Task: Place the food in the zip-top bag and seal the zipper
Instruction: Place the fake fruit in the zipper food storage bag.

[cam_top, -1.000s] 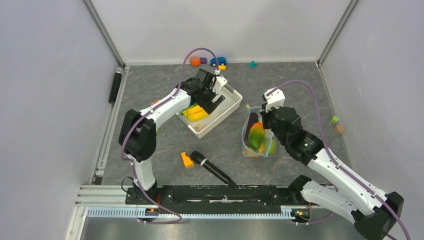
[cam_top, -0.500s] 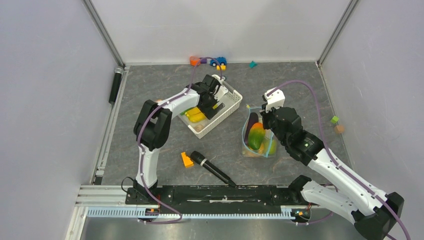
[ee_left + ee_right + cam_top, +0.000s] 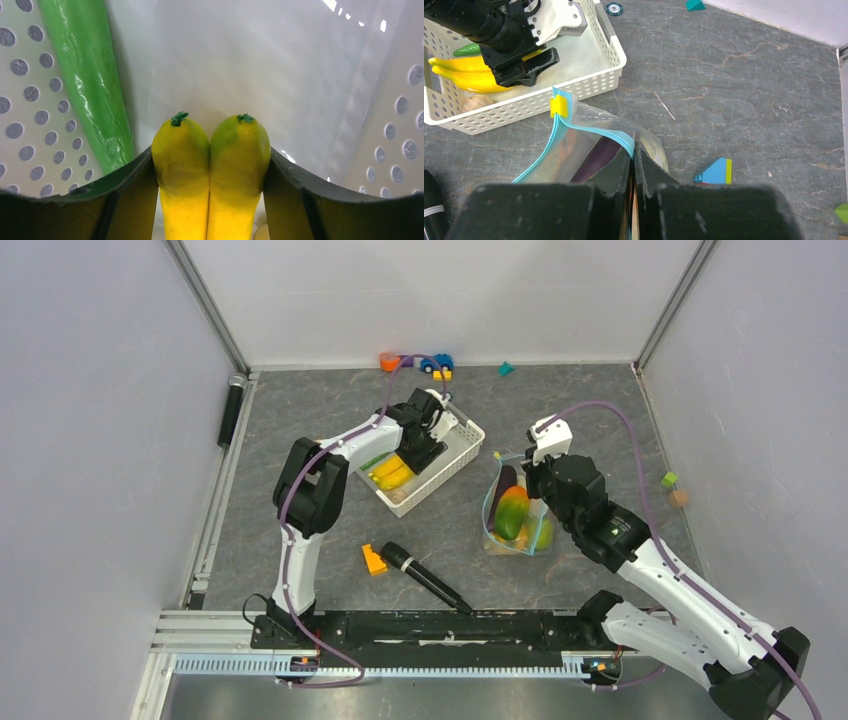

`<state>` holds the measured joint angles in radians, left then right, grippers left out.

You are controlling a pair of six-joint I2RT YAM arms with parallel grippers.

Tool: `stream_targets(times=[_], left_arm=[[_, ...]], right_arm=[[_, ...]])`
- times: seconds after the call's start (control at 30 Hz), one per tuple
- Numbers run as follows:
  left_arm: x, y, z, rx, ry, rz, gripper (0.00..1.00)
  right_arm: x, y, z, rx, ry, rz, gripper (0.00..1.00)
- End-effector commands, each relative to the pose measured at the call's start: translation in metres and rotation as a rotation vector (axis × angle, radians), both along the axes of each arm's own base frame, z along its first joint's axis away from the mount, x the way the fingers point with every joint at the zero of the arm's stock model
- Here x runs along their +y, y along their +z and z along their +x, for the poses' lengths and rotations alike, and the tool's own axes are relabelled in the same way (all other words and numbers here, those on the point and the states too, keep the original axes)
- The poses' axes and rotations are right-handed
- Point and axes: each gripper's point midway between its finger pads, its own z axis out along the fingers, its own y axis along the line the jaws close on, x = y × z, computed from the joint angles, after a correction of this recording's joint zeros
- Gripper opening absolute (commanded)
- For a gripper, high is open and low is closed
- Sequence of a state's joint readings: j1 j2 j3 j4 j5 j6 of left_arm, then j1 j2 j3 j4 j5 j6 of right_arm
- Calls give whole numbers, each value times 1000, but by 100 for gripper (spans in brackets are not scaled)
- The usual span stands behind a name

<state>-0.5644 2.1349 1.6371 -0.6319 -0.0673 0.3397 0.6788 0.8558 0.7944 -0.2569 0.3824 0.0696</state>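
Note:
Two yellow bananas [image 3: 210, 165] lie in the white slotted basket [image 3: 455, 455], next to a green cucumber [image 3: 90, 85]. My left gripper [image 3: 210, 152] reaches down into the basket, and its dark fingers [image 3: 130, 190] press both sides of the bananas. The clear zip-top bag [image 3: 515, 530] stands right of the basket with its mouth open. Inside it are a purple eggplant [image 3: 599, 155] and an orange-green pepper [image 3: 512, 510]. My right gripper [image 3: 634, 147] is shut on the bag's rim at the light-blue zipper [image 3: 594, 129]. A yellow slider [image 3: 558, 107] sits at the zipper's far end.
A black microphone [image 3: 425, 577] and an orange block [image 3: 373, 559] lie near the front. A toy car [image 3: 437, 363] and a teal block [image 3: 506, 368] sit by the back wall. A blue block [image 3: 716, 172] lies just right of the bag. Small blocks [image 3: 670, 480] lie at the right wall.
My left gripper has dropped lower into the basket and its jaws have closed in against the bananas. The right gripper and the bag have stayed put.

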Motion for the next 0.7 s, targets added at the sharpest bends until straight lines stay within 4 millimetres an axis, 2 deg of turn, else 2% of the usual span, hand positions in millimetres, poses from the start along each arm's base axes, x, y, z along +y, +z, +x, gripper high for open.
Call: stream_targets(times=[0.0,0.17,0.27,0.37,0.43,0.57,0.63,0.67], left_arm=[[-9,47,11,-93,25,-84,2],[-10,123,12,-271,95,-242,2],[-13,187,1,-412,115,-421,5],[-27,248,-24,-472,118,-684,17],[-41,285,-49,-435,107,-865,17],[-64,333,-81,-341,187,-1166,2],[-76,354,-91,-334,236,-1337,2],[-82,357,-97,-347,245,-1383,2]], right_arm=[[2,11,1,-29,2,19,8],[2,10,2,-26,6,16,8],[0,12,2,-34,-7,18,8],[3,11,2,-32,8,22,8],[5,9,3,-25,16,20,8],[7,9,2,-20,24,27,8],[6,13,0,-29,24,39,8],[5,15,-1,-36,24,43,8]])
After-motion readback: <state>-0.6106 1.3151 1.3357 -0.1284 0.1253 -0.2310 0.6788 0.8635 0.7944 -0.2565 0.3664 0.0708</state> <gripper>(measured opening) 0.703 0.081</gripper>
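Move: The left gripper already has both bananas pinched side by side in the basket; the zipper bag they are meant for stands about 18 cm to its right, some 9 cm back, its middle roughly 8 cm higher. Left behind in the basket are the green cucumber, about 6 cm to the gripper's left and level with it, and the pale ball, 4 cm left and 8 cm back. From the right hand, holding the bag's rim, the bag's middle is 5 cm back, 3 cm left and 14 cm down. Lift the left gripper steeply out of the basket with both bananas still clamped, some 34 cm up, slow at first and then fast, easing back and a little right towards the bag's side as it climbs. On the way, swing the fingers up about 65 degrees from pointing down until they lie nearly level, facing forward and right. Keep the right fingers shut on the bag's rim, holding still. ##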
